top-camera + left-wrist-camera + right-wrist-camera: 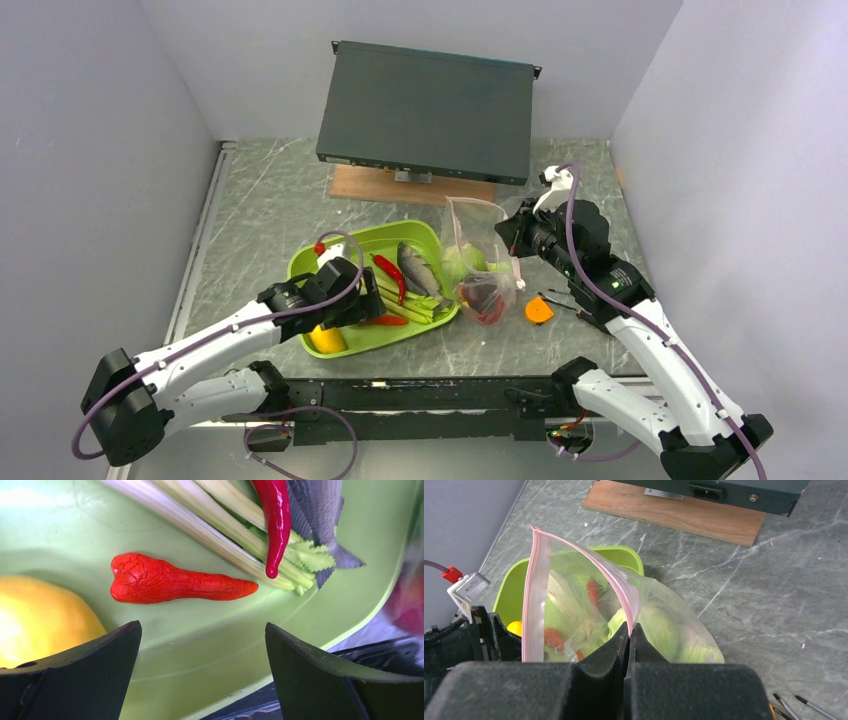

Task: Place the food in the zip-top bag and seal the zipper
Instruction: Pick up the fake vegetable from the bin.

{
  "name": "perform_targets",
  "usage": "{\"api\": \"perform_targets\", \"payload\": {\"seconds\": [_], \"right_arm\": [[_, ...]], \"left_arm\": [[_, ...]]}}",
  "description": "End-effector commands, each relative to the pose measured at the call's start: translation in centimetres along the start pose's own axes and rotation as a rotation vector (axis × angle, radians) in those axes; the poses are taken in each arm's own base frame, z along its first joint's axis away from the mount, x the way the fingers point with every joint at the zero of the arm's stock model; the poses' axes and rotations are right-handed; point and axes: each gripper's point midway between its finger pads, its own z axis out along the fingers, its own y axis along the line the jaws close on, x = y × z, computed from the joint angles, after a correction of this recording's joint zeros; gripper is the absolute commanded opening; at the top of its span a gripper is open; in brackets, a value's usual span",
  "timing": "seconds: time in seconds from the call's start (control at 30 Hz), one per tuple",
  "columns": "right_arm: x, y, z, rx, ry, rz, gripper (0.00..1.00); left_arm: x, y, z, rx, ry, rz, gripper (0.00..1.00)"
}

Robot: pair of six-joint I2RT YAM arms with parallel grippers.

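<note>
The lime-green tray [375, 240] holds food: a grey fish [418, 268], a smooth red chilli [276, 520], green stalks [225, 530], a wrinkled red pepper [175, 582] and a yellow fruit [40, 615]. My left gripper [202, 625] hangs open just above the tray's near side, the wrinkled pepper lying beyond its fingertips, nothing between them. The clear zip-top bag [589, 605] stands to the right of the tray with its mouth open. It holds a pale green cabbage [659, 630] and dark red pieces [483, 297]. My right gripper [629, 626] is shut on the pink zipper [531, 595] edge.
A dark flat box [425, 110] rests on a wooden board [360, 185] at the back. A squat orange object [538, 311] and thin tool shafts [794, 702] lie right of the bag. Grey walls close in both sides.
</note>
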Motion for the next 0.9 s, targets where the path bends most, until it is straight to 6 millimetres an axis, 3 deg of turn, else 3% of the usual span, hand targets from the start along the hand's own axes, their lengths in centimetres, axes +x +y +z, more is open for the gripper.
{"api": "perform_targets", "payload": {"seconds": [0.0, 0.33, 0.53, 0.7, 0.87], "right_arm": [[-1.5, 1.1, -0.1, -0.049, -0.052, 0.021, 0.00], [-1.8, 1.0, -1.2, -0.046, -0.072, 0.018, 0.00], [-1.7, 1.0, -1.3, -0.046, -0.071, 0.017, 0.00], [-1.7, 1.3, -1.3, -0.062, -0.071, 0.021, 0.00], [-2.0, 1.5, -1.5, -0.068, -0.078, 0.023, 0.00]], "left_arm": [[-0.8, 0.4, -0.2, -0.051, -0.061, -0.309, 1.00], [-2.1, 1.3, 2.8, -0.123, -0.012, -0.685, 0.98], [-0.9, 2.6, 5.2, -0.166, 0.039, -0.820, 0.94], [-0.5, 3.9, 6.3, -0.242, 0.036, -0.799, 0.75], [-1.5, 4.7, 4.8, -0.280, -0.018, -0.725, 0.45]]}}
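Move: The red-orange carrot in the green bin lies about 2 cm ahead of the left hand, 2 cm to its right and 6 cm below. At that depth, the yellow vegetable sits some 8 cm left and 2 cm back, the celery about 6 cm ahead and 6 cm right; the red chili is 10 cm ahead, 5 cm right. From the bag-holding right hand, the carrot is roughly 23 cm left, 10 cm back and 26 cm down. Left hand sinks about 6 cm and forward, turning some 40 degrees counter-clockwise, fingers closing on carrot's thick end. ##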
